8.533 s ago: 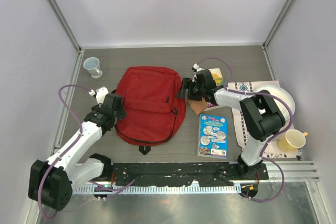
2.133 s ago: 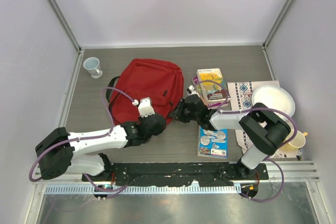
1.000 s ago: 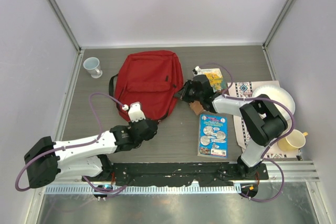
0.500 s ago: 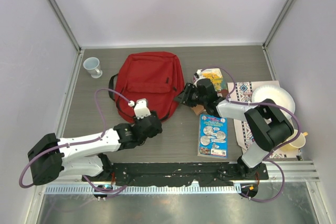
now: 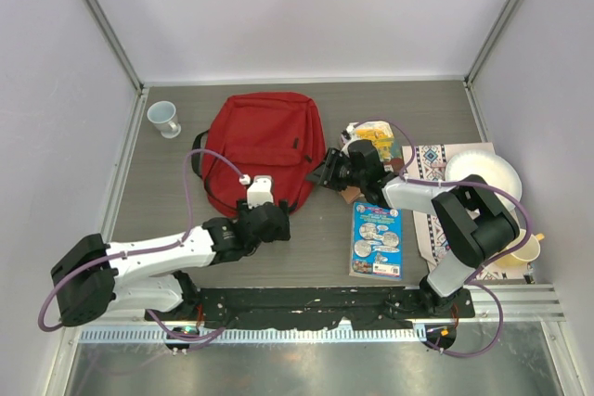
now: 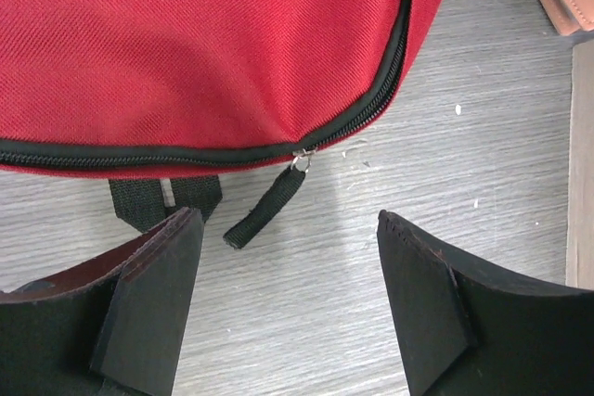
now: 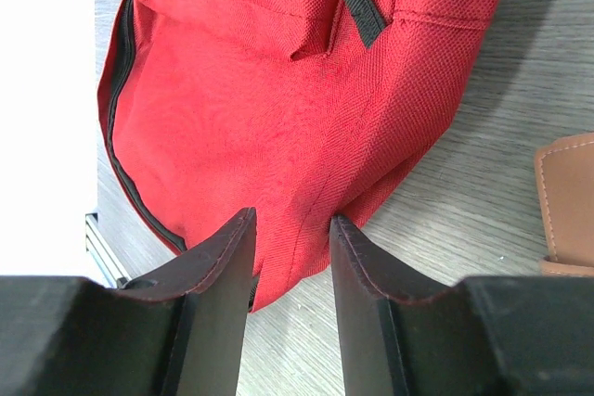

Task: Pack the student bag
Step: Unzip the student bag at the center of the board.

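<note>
The student bag (image 5: 264, 141) is a red backpack lying flat in the middle of the table, zipped along its near edge. My left gripper (image 5: 271, 220) hangs open just in front of that edge. In the left wrist view its fingers (image 6: 153, 294) stand wide apart over bare table, and the black zipper pull (image 6: 269, 206) lies loose between and beyond them. My right gripper (image 5: 323, 173) is at the bag's right side. In the right wrist view the right gripper (image 7: 292, 220) stands open with a narrow gap, the red bag's side between its fingers.
A brown wallet (image 5: 351, 190), a yellow box (image 5: 376, 134) and a picture book (image 5: 378, 239) lie right of the bag. Further right are a patterned placemat (image 5: 432, 201), a white plate (image 5: 483, 176) and a yellow cup (image 5: 518, 248). A white cup (image 5: 164, 119) stands back left.
The left gripper has opened slightly wider and the right one has partly closed. The left one moved right from the bag's left side to its near edge. The right one shifted a little at the bag's side.
</note>
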`<state>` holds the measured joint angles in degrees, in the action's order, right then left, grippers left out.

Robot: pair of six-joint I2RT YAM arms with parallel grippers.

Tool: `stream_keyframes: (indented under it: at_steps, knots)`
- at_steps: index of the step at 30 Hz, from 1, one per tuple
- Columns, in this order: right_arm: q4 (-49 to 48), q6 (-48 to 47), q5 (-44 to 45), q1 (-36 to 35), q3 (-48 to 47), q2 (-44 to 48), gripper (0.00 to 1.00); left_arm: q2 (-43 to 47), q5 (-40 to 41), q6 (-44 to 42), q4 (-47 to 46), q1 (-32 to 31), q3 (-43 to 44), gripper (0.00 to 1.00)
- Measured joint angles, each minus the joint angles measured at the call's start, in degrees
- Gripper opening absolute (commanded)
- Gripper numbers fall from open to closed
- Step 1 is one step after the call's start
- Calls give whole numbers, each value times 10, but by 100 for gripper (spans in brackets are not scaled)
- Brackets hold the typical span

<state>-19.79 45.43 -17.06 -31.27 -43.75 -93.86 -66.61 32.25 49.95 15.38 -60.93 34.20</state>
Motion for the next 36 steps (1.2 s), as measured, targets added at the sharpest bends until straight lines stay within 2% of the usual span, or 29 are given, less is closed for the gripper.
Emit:
stream_keyframes:
  at_steps: [7, 14, 19, 36]
  knots:
    - [0, 0, -3, 0, 1, 0, 43, -22, -60, -55, -10, 51, 0, 77]
    - [-2, 0, -5, 0, 3, 1, 43, -57, -136, -100, -32, 95, 1, 65]
    - [-2, 0, -6, 0, 3, 2, 43, -89, -170, -115, -40, 97, 11, 51]
    - [-2, 0, -7, 0, 4, 2, 43, -109, -186, -112, -70, 105, 16, 29]
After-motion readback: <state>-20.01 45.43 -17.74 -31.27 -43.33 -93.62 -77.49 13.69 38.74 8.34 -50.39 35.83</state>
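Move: The bag's zipper pull hangs off the near edge, about 3 cm ahead of the left gripper, 1 cm to its right and 5 cm below. The black bottom strap loop is some 4 cm ahead and 2 cm left of that gripper; the blue box's middle is about 24 cm to its right and 7 cm back. From the right gripper, the zipper pull is roughly 9 cm back, 10 cm left and 5 cm below. Bring the left gripper down about 4 cm onto the zipper pull, easing forward 1.5 cm; drift slightly left first, then back to the right. Tip the fingers about 10 degrees further down and turn them about as much clockwise, narrowing their wide gap to about a third so they straddle the pull. Keep the right gripper still, half open at the bag's right side. ##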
